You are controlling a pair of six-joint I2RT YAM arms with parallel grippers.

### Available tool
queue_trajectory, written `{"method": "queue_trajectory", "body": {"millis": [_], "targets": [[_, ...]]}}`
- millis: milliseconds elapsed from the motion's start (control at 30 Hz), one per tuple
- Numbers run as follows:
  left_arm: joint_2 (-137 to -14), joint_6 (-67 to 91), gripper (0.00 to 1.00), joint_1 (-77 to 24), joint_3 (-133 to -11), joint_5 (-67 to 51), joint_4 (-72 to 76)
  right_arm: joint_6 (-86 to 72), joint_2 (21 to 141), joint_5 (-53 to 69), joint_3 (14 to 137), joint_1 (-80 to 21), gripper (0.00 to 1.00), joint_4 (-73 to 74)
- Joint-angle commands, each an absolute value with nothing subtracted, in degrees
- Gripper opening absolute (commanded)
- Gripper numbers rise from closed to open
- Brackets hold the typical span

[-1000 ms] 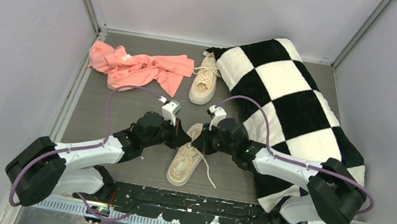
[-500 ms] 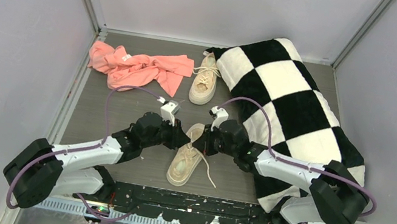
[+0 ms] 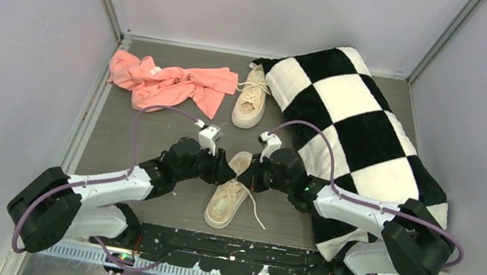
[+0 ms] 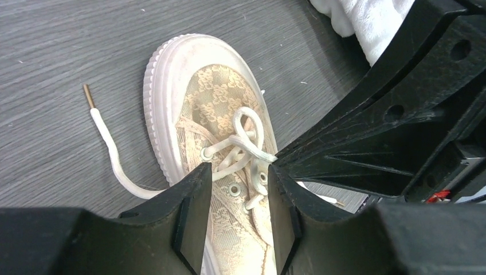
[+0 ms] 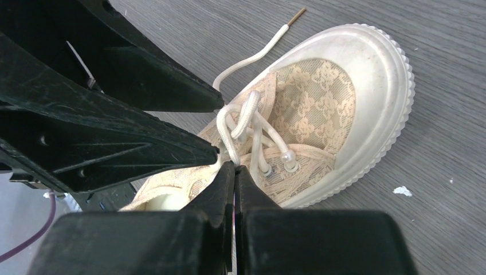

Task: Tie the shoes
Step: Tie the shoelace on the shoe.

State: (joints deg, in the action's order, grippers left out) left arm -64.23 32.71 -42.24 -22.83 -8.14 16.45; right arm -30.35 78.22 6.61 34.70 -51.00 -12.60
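Of the two beige shoes, the near shoe (image 3: 221, 202) lies between both arms and the far shoe (image 3: 251, 101) rests against the pillow. My left gripper (image 4: 238, 172) hangs open over the near shoe's (image 4: 220, 103) eyelets, with nothing between its fingers (image 4: 192, 212). My right gripper (image 5: 234, 169) is shut on a cream lace strand (image 5: 226, 140) coming out of the loose crossing at the shoe's (image 5: 338, 97) throat. The two grippers' tips nearly touch (image 3: 234, 174). Two free lace ends trail on the floor.
A black-and-white checkered pillow (image 3: 357, 120) fills the right side, close behind the right arm. A pink cloth (image 3: 167, 82) lies at the back left. Grey walls enclose the wood-grain floor (image 3: 126, 140) on three sides.
My left gripper has gone from shut to open and let go of the lace. The right gripper stays shut. Both arms have barely shifted.
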Motion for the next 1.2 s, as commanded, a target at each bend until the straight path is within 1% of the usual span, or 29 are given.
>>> {"method": "queue_trajectory", "body": {"millis": [0, 100, 133, 200, 400, 600, 733, 800, 900, 1167], "targets": [[-66.2, 32.0, 0.42, -41.9, -25.2, -10.2, 19.5, -30.8, 75.8, 5.2, 34.5, -50.8, 0.01, -14.0], [-67.9, 31.4, 0.39, -41.9, -25.7, -10.7, 20.4, -31.1, 75.6, 5.4, 34.1, -50.5, 0.01, -14.2], [-68.3, 31.3, 0.34, -41.9, -25.8, -11.1, 20.9, -31.2, 75.6, 5.4, 34.0, -50.4, 0.01, -14.3], [-69.2, 31.1, 0.31, -41.9, -26.2, -11.8, 21.2, -31.2, 75.5, 5.5, 33.8, -50.2, 0.01, -14.3], [-71.2, 30.8, 0.31, -41.9, -27.4, -13.2, 21.8, -31.3, 75.1, 5.7, 33.6, -49.8, 0.01, -14.3], [-72.6, 30.1, 0.34, -41.9, -28.6, -15.0, 20.9, -31.5, 75.0, 5.9, 33.6, -49.6, 0.01, -14.3], [-73.8, 29.2, 0.3, -41.9, -29.4, -15.5, 19.8, -31.6, 74.9, 6.0, 33.7, -49.5, 0.01, -14.3], [-74.4, 29.1, 0.24, -41.9, -29.7, -15.7, 19.5, -31.7, 74.8, 6.0, 33.7, -49.4, 0.01, -14.3], [-74.7, 29.2, 0.02, -41.9, -29.8, -15.9, 19.4, -31.9, 75.0, 6.2, 33.6, -49.5, 0.01, -14.4], [-71.6, 29.6, 0.01, -41.9, -28.4, -13.6, 19.3, -32.3, 76.0, 5.3, 33.9, -49.0, 0.01, -13.6]]}}
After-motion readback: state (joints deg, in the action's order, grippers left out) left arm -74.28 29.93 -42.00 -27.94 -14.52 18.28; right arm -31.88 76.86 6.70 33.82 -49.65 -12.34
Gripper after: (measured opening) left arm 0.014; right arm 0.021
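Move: The lace loop to be gripped stands about 3 cm to the right of the left hand, roughly level fore-and-aft and 1 cm lower; the right hand already pinches that lace, with the gripping spot some 1 cm to its left. The shoe's middle is about 5 cm back from the left hand and 5 cm below, while the loose lace strand lies on the table some 11 cm back and 10 cm to the right. The left fingers pinch the lace loop close beside the right fingertips. They start part open, sink about 1 cm, slide some 2.5 cm to the right towards the right gripper with a slight clockwise turn, then shut fully at the end. The right hand keeps its pinch on the lace, easing barely to the right. ##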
